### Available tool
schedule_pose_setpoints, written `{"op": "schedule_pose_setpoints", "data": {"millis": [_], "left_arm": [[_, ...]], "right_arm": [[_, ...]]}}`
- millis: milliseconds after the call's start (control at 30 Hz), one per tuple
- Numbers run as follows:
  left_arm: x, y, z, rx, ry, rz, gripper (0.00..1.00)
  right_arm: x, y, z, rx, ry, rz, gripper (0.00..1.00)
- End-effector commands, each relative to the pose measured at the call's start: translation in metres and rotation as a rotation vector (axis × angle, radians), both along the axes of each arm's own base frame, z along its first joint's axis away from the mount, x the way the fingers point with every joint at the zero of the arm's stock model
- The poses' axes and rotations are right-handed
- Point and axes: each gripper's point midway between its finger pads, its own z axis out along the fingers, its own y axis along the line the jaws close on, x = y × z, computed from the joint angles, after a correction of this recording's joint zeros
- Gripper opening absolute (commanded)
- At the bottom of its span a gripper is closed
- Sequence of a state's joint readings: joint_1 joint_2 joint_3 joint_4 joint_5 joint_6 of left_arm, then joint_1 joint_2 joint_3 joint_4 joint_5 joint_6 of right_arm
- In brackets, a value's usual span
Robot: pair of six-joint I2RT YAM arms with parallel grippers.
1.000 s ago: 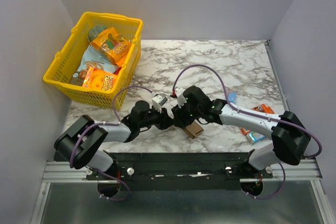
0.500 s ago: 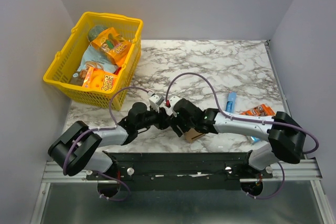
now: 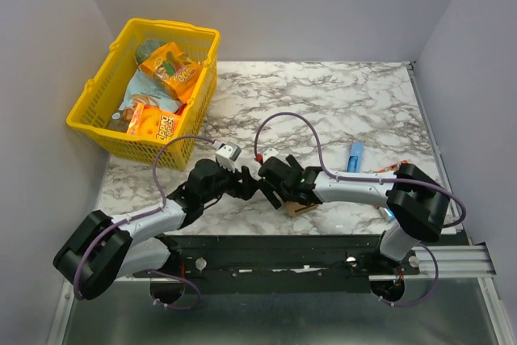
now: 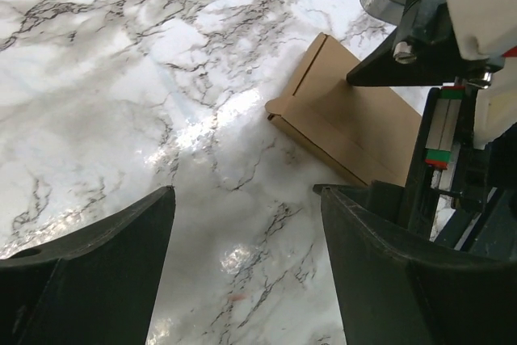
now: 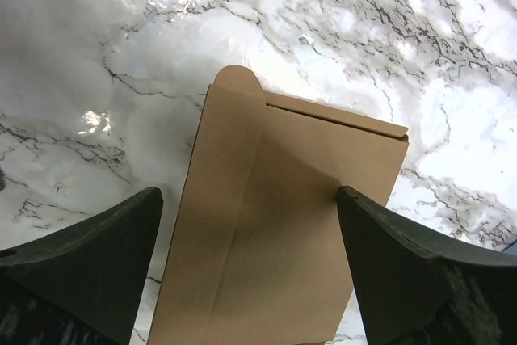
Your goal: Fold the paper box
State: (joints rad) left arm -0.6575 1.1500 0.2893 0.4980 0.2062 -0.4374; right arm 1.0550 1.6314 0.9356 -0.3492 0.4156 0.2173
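The paper box (image 3: 302,208) is a flat brown cardboard rectangle lying on the marble near the table's front edge, one rounded flap at its far end. In the right wrist view the paper box (image 5: 275,232) fills the space below my right gripper (image 5: 249,193), whose jaws stand wide apart, one at each long side, open. My right gripper (image 3: 279,196) hovers over the box's left part. My left gripper (image 3: 250,187) sits just left of it, open over bare marble. The left wrist view shows the box (image 4: 347,123) ahead and to the right of my left gripper (image 4: 246,191).
A yellow basket (image 3: 95,115) with several snack packets stands at the back left. A slim blue packet (image 3: 355,153) and an orange packet (image 3: 397,168) lie on the right, partly behind the right arm. Grey walls close in on three sides.
Both grippers have opened wider. The left arm has drawn back to the left, and the right gripper has turned and come down. The box has slid slightly toward the front edge.
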Motion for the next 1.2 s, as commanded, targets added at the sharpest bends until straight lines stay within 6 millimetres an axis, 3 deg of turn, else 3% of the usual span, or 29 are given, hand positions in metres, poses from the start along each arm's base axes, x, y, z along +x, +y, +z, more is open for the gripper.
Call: {"op": "schedule_pose_setpoints", "data": {"millis": [0, 233, 367, 633, 933, 1167], "left_arm": [[0.003, 0.004, 0.01, 0.001, -0.028, 0.016, 0.82], [0.006, 0.005, 0.024, -0.019, -0.05, 0.018, 0.83], [0.007, 0.006, 0.03, -0.026, -0.063, 0.02, 0.83], [0.007, 0.004, 0.033, -0.038, -0.063, 0.007, 0.83], [0.006, 0.004, 0.037, -0.042, -0.071, 0.0, 0.84], [0.005, 0.004, 0.039, -0.045, -0.072, -0.006, 0.84]], "right_arm": [[-0.008, -0.014, -0.016, -0.084, 0.044, -0.062, 0.96], [-0.016, -0.043, -0.028, -0.227, 0.091, -0.231, 0.93], [-0.01, -0.057, -0.015, -0.254, 0.026, -0.322, 0.94], [-0.005, -0.036, 0.015, -0.143, 0.022, -0.27, 1.0], [-0.006, -0.053, 0.009, -0.144, 0.088, -0.377, 1.0], [-0.018, -0.062, -0.01, -0.131, 0.18, -0.399, 1.0]]}}
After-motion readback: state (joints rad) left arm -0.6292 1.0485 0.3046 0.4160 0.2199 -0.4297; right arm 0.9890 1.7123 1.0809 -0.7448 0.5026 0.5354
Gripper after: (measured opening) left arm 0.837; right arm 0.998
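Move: The paper box lies folded nearly shut just under the open right fingers, its middle about 2 cm to the right, 1 cm back and 3 cm below. The blue carton lies roughly 20 cm right and 9 cm ahead of that hand, the orange pack about 30 cm right and level with it, both some 4 cm lower. From the left hand, the paper box is about 11 cm right, 1 cm back and 7 cm down. Right hand, open, sweeps about 5 cm right, turning some 20 degrees clockwise, its left finger pushing the paper box. ##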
